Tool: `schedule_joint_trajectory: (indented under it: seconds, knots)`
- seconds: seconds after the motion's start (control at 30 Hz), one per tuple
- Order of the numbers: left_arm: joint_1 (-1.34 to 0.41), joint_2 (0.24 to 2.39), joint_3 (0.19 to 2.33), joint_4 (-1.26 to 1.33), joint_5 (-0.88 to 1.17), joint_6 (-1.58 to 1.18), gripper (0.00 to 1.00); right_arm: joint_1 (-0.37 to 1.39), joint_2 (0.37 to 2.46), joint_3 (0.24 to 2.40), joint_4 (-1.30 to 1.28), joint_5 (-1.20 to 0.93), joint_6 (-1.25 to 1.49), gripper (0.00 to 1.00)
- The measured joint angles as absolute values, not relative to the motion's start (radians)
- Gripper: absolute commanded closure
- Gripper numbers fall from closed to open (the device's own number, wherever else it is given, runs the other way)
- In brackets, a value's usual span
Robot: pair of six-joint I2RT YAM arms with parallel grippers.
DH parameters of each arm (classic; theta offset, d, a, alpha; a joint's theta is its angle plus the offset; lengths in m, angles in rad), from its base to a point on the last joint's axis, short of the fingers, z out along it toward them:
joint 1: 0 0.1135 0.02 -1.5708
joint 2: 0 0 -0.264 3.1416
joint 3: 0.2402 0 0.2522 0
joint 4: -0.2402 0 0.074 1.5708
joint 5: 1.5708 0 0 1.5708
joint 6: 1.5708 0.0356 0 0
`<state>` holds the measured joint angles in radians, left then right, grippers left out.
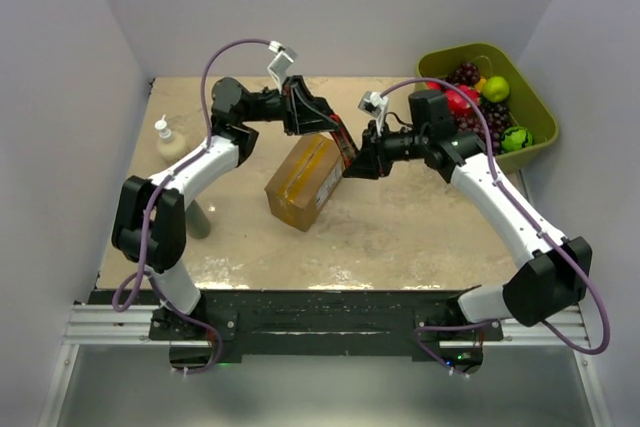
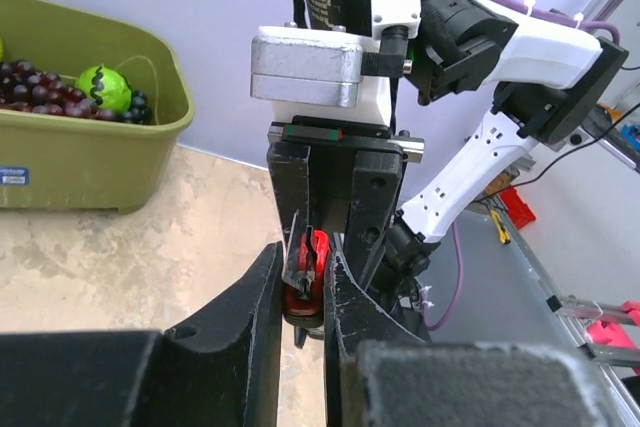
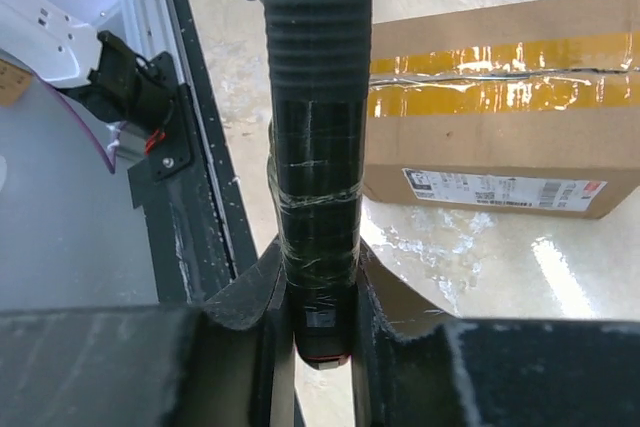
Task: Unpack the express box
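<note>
The express box [image 1: 305,183] lies tilted at mid-table, brown cardboard with yellowish tape, and in the right wrist view the express box [image 3: 500,117] shows a white label [image 3: 505,190] on its side. Just to its right and above it, a knife [image 1: 347,150] with a red body and a black taped handle spans between both grippers. My left gripper [image 1: 335,134] is shut on the red end of the knife [image 2: 305,282]. My right gripper [image 1: 360,162] is shut on the black taped handle [image 3: 320,197]. In the left wrist view the right gripper [image 2: 335,177] faces mine head-on.
A green bin [image 1: 535,112] holding grapes, limes and red fruit stands at the back right. A soap bottle [image 1: 168,142] stands at the left edge, with a grey cup [image 1: 197,219] nearer the left arm. The black rail [image 1: 320,312] runs along the table's near edge.
</note>
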<state>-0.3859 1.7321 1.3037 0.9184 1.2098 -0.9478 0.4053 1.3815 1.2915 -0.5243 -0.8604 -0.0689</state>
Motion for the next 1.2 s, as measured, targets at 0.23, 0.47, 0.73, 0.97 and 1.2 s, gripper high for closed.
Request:
schedule_joint_trajectory:
  seconds: [0.23,0.47,0.73,0.97,1.2]
  knots:
    - [-0.331,1.72,1.304,0.795,1.19,-0.794,0.24,0.404,1.435,1.434,-0.677,-0.764,-0.241,1.0]
    - [-0.152,1.604,1.406,0.159,1.108,-0.26,0.16,0.398,1.513,1.619,-0.97,-0.599,-0.651,1.0]
    - [-0.242,1.569,1.688,-0.338,1.083,0.207,0.16,0.398,1.624,1.673,-1.154,-0.426,-0.852,1.0]
    - [-0.43,1.607,1.7,-0.497,0.99,0.372,0.17,0.404,1.66,1.75,-1.17,-0.38,-0.858,1.0]
    - [-0.451,1.682,1.718,-0.519,0.91,0.429,0.21,0.454,1.657,1.754,-1.174,-0.35,-0.857,1.0]
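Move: The left hand still pinches the knife's upper end and the right its lower end; the knife's middle is about 2 cm back, 2 right and 4 below the left hand. The cardboard box lies roughly 9 cm ahead, 12 left and 20 below the right hand; from the left hand, 4 ahead, 4 left and 29 below. The fruit bin is some 25 cm ahead, 34 right and 20 below the right hand. Leftward and forward, the left hand opens, comes free of the knife and draws off about 10 cm, then swings back right and ends sinking towards the knife's free end, open fingers tipping down. The right hand keeps its grip and carries the knife about 7 cm right, 5 forward and 4 down, its fingers dipping some 40 degrees. ##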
